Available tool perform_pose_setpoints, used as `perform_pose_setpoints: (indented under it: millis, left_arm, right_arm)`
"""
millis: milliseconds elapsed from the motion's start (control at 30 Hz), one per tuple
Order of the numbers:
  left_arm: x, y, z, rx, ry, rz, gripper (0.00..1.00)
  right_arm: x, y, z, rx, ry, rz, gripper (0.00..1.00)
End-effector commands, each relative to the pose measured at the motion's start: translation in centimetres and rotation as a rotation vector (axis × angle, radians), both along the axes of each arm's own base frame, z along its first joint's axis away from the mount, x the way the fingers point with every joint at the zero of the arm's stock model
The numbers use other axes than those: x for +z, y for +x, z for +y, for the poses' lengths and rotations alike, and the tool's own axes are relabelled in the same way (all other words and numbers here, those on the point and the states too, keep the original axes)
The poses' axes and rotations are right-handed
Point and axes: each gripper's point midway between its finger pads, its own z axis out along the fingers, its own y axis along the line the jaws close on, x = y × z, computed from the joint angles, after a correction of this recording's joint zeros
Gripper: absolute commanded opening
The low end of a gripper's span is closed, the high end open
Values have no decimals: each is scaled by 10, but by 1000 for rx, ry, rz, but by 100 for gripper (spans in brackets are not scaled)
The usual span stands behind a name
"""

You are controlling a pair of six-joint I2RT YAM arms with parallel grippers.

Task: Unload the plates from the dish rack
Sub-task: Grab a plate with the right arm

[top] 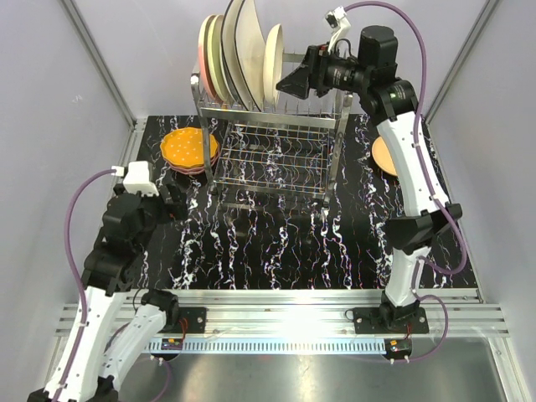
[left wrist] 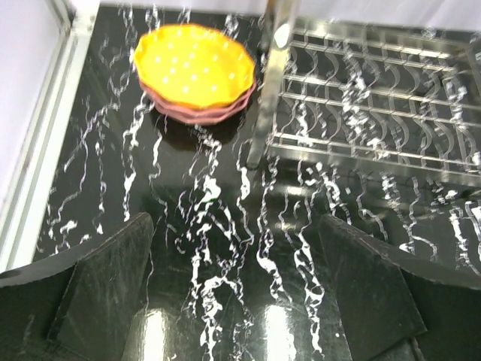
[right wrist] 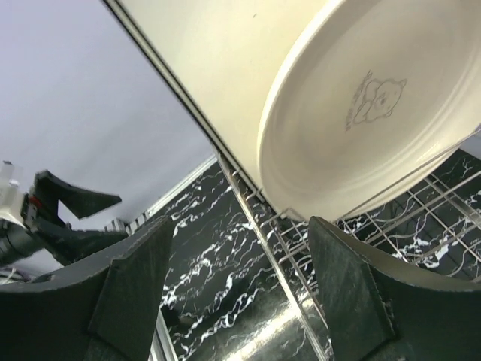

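Note:
The dish rack (top: 276, 151) stands at the back middle of the table. Several plates stand upright in its top tier: a pinkish one (top: 204, 52) at the left, a large cream square one (top: 248, 38), and a cream round one (top: 274, 52) at the right. My right gripper (top: 285, 84) hovers open just right of the cream round plate (right wrist: 376, 113), whose lower rim sits down in the rack; nothing is between its fingers. An orange plate (left wrist: 194, 64) lies on a pink plate (left wrist: 197, 113) left of the rack. My left gripper (left wrist: 234, 226) is open and empty over the table.
A peach-orange plate (top: 383, 156) lies flat on the table right of the rack, partly behind the right arm. The rack's steel post (left wrist: 267, 90) stands close ahead of the left gripper. Grey walls enclose the black marbled table (top: 268, 243).

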Motion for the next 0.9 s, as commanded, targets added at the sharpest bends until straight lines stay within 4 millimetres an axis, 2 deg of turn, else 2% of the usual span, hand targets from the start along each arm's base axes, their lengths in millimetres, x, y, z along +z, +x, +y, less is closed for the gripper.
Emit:
perform_pose_setpoints:
  millis: [0,100,400,500,600,733,867]
  left_arm:
    - [-8,7,-13,-74,-23,22,95]
    - [-16,6,-8,-62,12,31,95]
    - [-29,2,0,-29,19,-5,96]
    - [-31,1,2,-18,16,-18,96]
    - [-36,1,4,-6,15,-18,96]
    - [-40,1,0,-23,0,-13,96]
    - [-44,0,-1,-26,-10,-7,96]
  right_arm:
    - [29,12,6,-34,75,-71,78]
    - [30,15,14,-21,93,-76,77]
    - [12,32,39,-12,75,-87,74]
    - [7,38,40,-35,56,-99,68]
    - [4,44,40,-64,36,-113,55]
    - [2,51,38,-107,18,-133,46]
    - [3,54,38,-116,26,-134,25]
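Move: The cream plate stands upright in the rack with its middle about 11 cm ahead of my open right hand, 5 cm to its left and a touch higher. The big white plate is some 5 cm farther left of it. The rack's front rail runs roughly 9 cm straight below my right hand. From my left hand the cream plate is about 30 cm ahead, 26 cm to the right and 20 cm up. I bring my right hand forward and left, about 6 cm in all and sinking a couple of centimetres, so the open fingers straddle the near, lower rim of the cream plate. Over the second half I close them, from wide to about a third open, pinching the rim between the pads and starting to rise slightly. Meanwhile my empty left hand sinks about 6 cm over the bare table, fingers open. ##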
